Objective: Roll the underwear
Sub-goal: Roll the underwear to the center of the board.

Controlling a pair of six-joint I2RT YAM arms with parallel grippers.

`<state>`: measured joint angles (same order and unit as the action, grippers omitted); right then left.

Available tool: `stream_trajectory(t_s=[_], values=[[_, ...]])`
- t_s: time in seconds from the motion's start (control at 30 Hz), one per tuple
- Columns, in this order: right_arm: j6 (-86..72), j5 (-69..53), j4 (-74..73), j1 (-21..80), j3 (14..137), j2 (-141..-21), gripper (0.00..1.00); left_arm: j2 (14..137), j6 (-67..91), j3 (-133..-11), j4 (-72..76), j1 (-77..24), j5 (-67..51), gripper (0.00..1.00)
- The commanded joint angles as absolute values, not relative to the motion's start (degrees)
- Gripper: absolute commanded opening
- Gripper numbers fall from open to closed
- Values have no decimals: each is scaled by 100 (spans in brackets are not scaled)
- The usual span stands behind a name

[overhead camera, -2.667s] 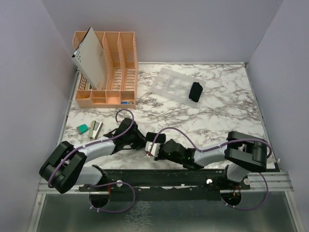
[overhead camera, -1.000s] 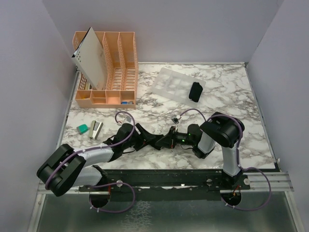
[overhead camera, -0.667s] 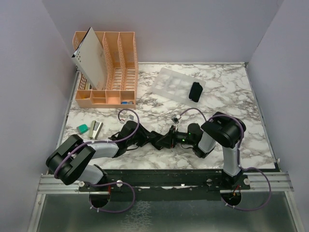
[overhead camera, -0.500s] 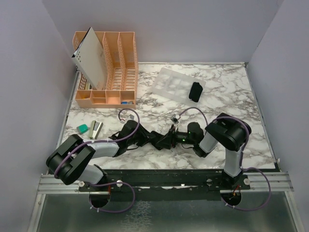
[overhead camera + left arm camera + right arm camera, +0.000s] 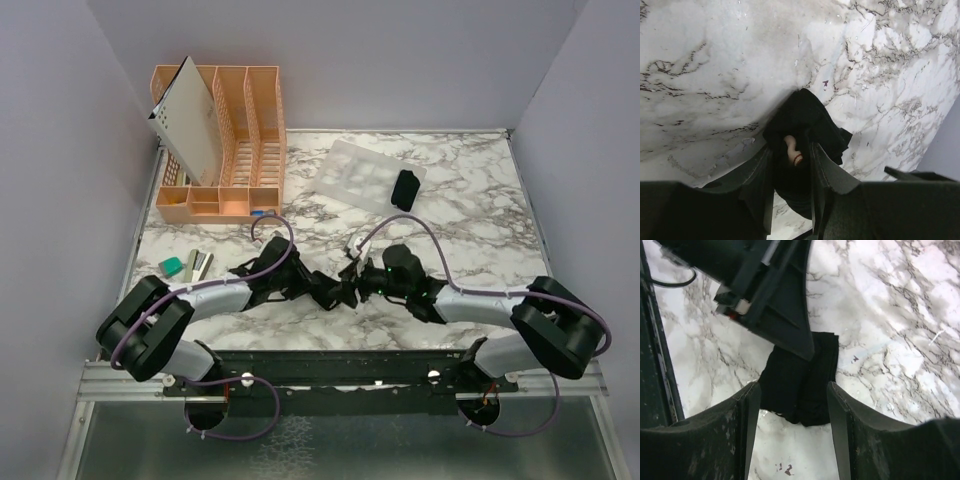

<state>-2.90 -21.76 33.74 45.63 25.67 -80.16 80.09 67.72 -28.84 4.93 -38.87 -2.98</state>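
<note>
A rolled black underwear bundle (image 5: 336,292) lies on the marble table near its front middle, between my two grippers. My left gripper (image 5: 318,288) comes in from the left and is shut on it. In the left wrist view the black underwear (image 5: 807,115) bulges out past the left gripper (image 5: 790,150), with a small beige tag showing between the jaws. My right gripper (image 5: 793,390) stands open, its fingers either side of the near end of the underwear (image 5: 800,385) without touching it. A second rolled underwear bundle (image 5: 405,190) rests on a translucent tray (image 5: 350,172) at the back.
An orange desk organiser (image 5: 225,140) with a grey sheet leaning in it stands at the back left. A teal block (image 5: 171,266) and a small stapler-like item (image 5: 200,266) lie at the left. Grey walls close in the table on three sides.
The right gripper has opened and let go of the bundle, and the right arm's elbow has swung out low to the right. The left gripper has closed on the bundle.
</note>
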Motion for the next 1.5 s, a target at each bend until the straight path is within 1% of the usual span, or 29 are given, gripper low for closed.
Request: stream_trajectory(t_s=[0.0, 0.13, 0.27, 0.33, 0.43, 0.63, 0.67, 0.7, 0.73, 0.8, 0.83, 0.9, 0.97, 1.03, 1.1, 1.13, 1.3, 1.33, 1.47], values=[[1279, -363, 2315, 5422, 2701, -7778, 59, 8271, 6732, -2882, -501, -3894, -309, 8], [2084, 493, 2585, 6286, 2789, -7956, 59, 8359, 6795, -2926, -505, -3895, -397, 8], [2583, 1132, 2746, 6851, 3015, -8406, 59, 8393, 6832, -2964, -514, -3897, -431, 8], [2711, 1353, 2782, 6967, 3131, -8621, 59, 8376, 6853, -2961, -534, -3895, -416, 8], [2796, 1367, 2857, 7010, 3183, -8883, 58, 8342, 6881, -2953, -546, -3894, -393, 7], [2617, 1576, 3133, 7048, 3060, -9347, 48, 8324, 6891, -2942, -522, -3894, -430, 8], [2531, 1614, 3156, 7049, 3025, -9397, 44, 8311, 6891, -2940, -523, -3894, -424, 8], [2417, 1638, 3141, 7048, 2993, -9410, 37, 8294, 6884, -2935, -513, -3891, -432, 8], [2276, 1702, 3186, 7049, 2941, -9425, 30, 8275, 6876, -2923, -518, -3888, -431, 8], [1940, 1851, 3302, 7038, 2781, -9422, 11, 8198, 6837, -2882, -504, -3857, -436, 10], [1776, 1912, 3368, 7019, 2699, -9402, 7, 8118, 6822, -2861, -485, -3832, -459, 13], [1495, 1703, 3515, 6965, 2523, -9365, 5, 7971, 6797, -2797, -483, -3770, -477, 22], [1160, 1317, 3730, 6868, 2368, -9303, 3, 7820, 6763, -2754, -497, -3682, -513, 28], [725, 798, 4035, 6651, 2193, -9212, 2, 7693, 6727, -2751, -551, -3576, -558, 35], [276, 268, 4417, 6391, 2006, -9126, 2, 7545, 6702, -2749, -619, -3499, -549, 48], [78, -130, 4616, 6231, 1925, -9111, 2, 7458, 6676, -2732, -612, -3470, -536, 53], [-1048, -1667, 5295, 5584, 1855, -9429, 2, 6900, 6483, -2424, -41, -3446, -626, 73], [-1238, -1853, 5431, 5457, 1851, -9550, 2, 6771, 6422, -2345, 176, -3449, -653, 77], [-2055, -2744, 6543, 4816, 1595, -10117, 2, 6458, 6227, -2108, 703, -3454, -854, 83]])
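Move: My left hand already grips the left end of the rolled underwear; the roll's middle is about 3 cm to its right, 1 cm back and 1 cm lower. From my open right hand, the underwear lies roughly 5 cm left and 5 cm below, neither ahead nor back. Counted from the right hand, the translucent tray is some 25 cm ahead and 5 cm right, and the folded black pair on the tray about 23 cm ahead and 12 cm right, both about 6 cm down. With my left hand keeping its pinch, I bring the open right hand back and to the left, about 4 cm each way, and down 4 cm, dipping its fingers and rolling its near side down. It closes on the roll's near right part, then winds back some 40 degrees, top turning forward. Late on, the left opens wide, leaving the underwear to its left and up. ##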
